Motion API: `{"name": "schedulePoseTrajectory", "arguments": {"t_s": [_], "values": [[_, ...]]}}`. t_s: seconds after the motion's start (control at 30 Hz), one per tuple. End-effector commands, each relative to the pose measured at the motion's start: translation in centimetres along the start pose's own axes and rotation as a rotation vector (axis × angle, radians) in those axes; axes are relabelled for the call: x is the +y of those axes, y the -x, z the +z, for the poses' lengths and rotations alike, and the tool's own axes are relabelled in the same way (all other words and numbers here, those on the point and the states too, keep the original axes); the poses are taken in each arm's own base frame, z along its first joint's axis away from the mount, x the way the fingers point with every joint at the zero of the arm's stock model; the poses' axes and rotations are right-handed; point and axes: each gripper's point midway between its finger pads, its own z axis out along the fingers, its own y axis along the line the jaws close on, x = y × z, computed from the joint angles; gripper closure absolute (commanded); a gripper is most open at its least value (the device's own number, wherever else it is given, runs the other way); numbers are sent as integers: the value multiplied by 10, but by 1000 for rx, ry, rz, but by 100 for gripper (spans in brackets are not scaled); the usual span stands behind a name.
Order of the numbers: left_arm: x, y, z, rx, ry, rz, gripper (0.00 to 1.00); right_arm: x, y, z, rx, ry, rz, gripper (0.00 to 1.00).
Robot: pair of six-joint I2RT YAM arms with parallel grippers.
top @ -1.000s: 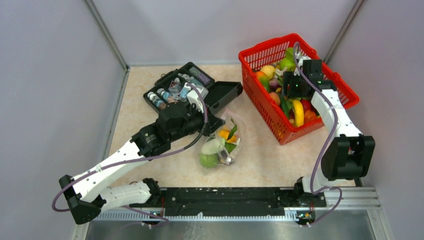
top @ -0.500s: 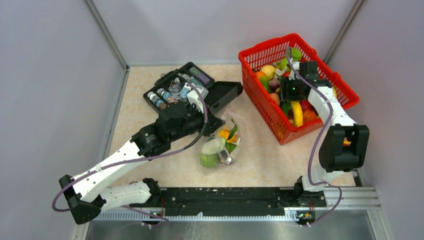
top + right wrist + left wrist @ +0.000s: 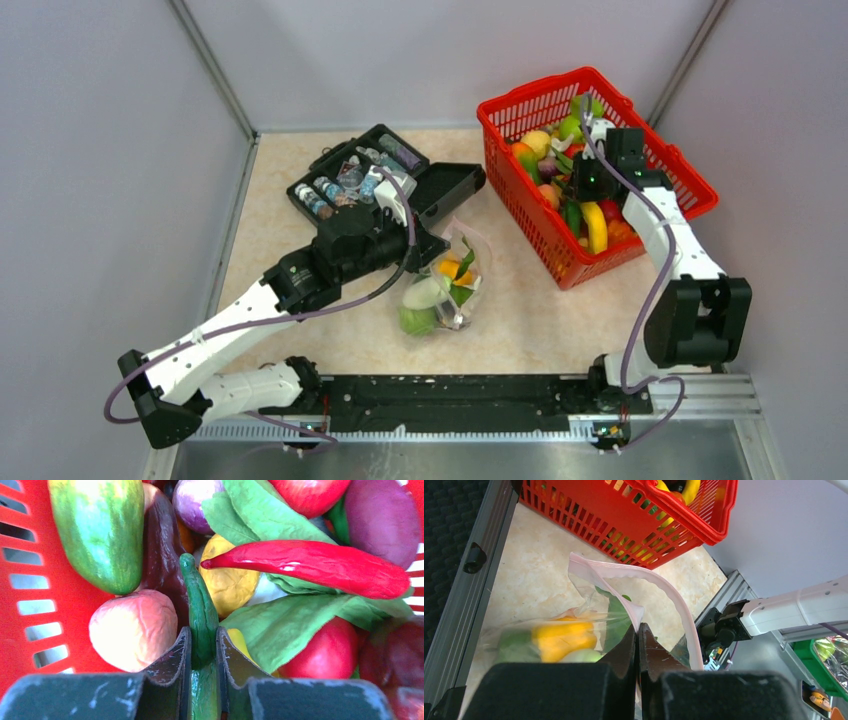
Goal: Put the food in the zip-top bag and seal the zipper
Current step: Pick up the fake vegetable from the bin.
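Note:
The clear zip-top bag [image 3: 452, 285] lies mid-table holding food: a yellow pepper [image 3: 561, 637], a white radish [image 3: 425, 292] and a green apple [image 3: 418, 320]. Its pinkish zipper [image 3: 674, 595] arches open at the mouth. My left gripper [image 3: 432, 252] [image 3: 639, 640] is shut on the bag's mouth edge, and the strip runs in between the jaws. My right gripper [image 3: 574, 192] [image 3: 202, 632] is down inside the red basket [image 3: 530, 215], shut on a slim dark green vegetable [image 3: 200, 600]. Around it lie a red chili [image 3: 310, 565], a striped green gourd [image 3: 100, 530] and a pale peach-coloured fruit [image 3: 132, 630].
An open black case [image 3: 355, 175] with small bottles sits at the back left, its lid [image 3: 450, 185] lying toward the basket. The basket stands against the right wall, heaped with toy produce. Grey walls close the sides, and a metal rail [image 3: 450, 390] runs along the near edge.
The right gripper has shifted over the basket's produce and its jaws have closed on the slim green vegetable. The left arm and the bag have not moved.

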Motion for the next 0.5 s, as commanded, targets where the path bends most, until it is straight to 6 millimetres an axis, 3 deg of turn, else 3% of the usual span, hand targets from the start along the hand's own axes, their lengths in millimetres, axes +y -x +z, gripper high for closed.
{"name": "schedulePoseTrajectory", "arguments": {"t_s": [0.0,0.27,0.47], "values": [[-6,11,-7,-45,-17,2,100,-1,47,-40,-266,-58,16,98],[-5,9,-7,-45,-18,-3,100,-21,65,-117,-672,-221,127,100],[-7,9,-6,-41,-29,-3,100,-21,59,-142,-797,-218,204,100]]}}
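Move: My right hand already grips a long green vegetable down in the red bin. The open bag mouth it is meant for lies about 24 cm to its left, 17 cm nearer the base and 10 cm higher. The peach is some 6 cm left and 2 cm ahead of my right hand, the red chili 7 cm ahead and 2 cm right, the banana 4 cm back and 4 cm right, all about 5 cm lower. From my left hand the mouth is about 5 cm right, 2 cm ahead. Keeping the green vegetable pinched, I raise my right hand about 10 cm off the pile, drawing it back some 6 cm and a little to the right. As it climbs, the fingers tip upward from their downward slant by roughly 35 degrees and swing somewhat clockwise. My left hand stays put, still holding the bag's rim. ##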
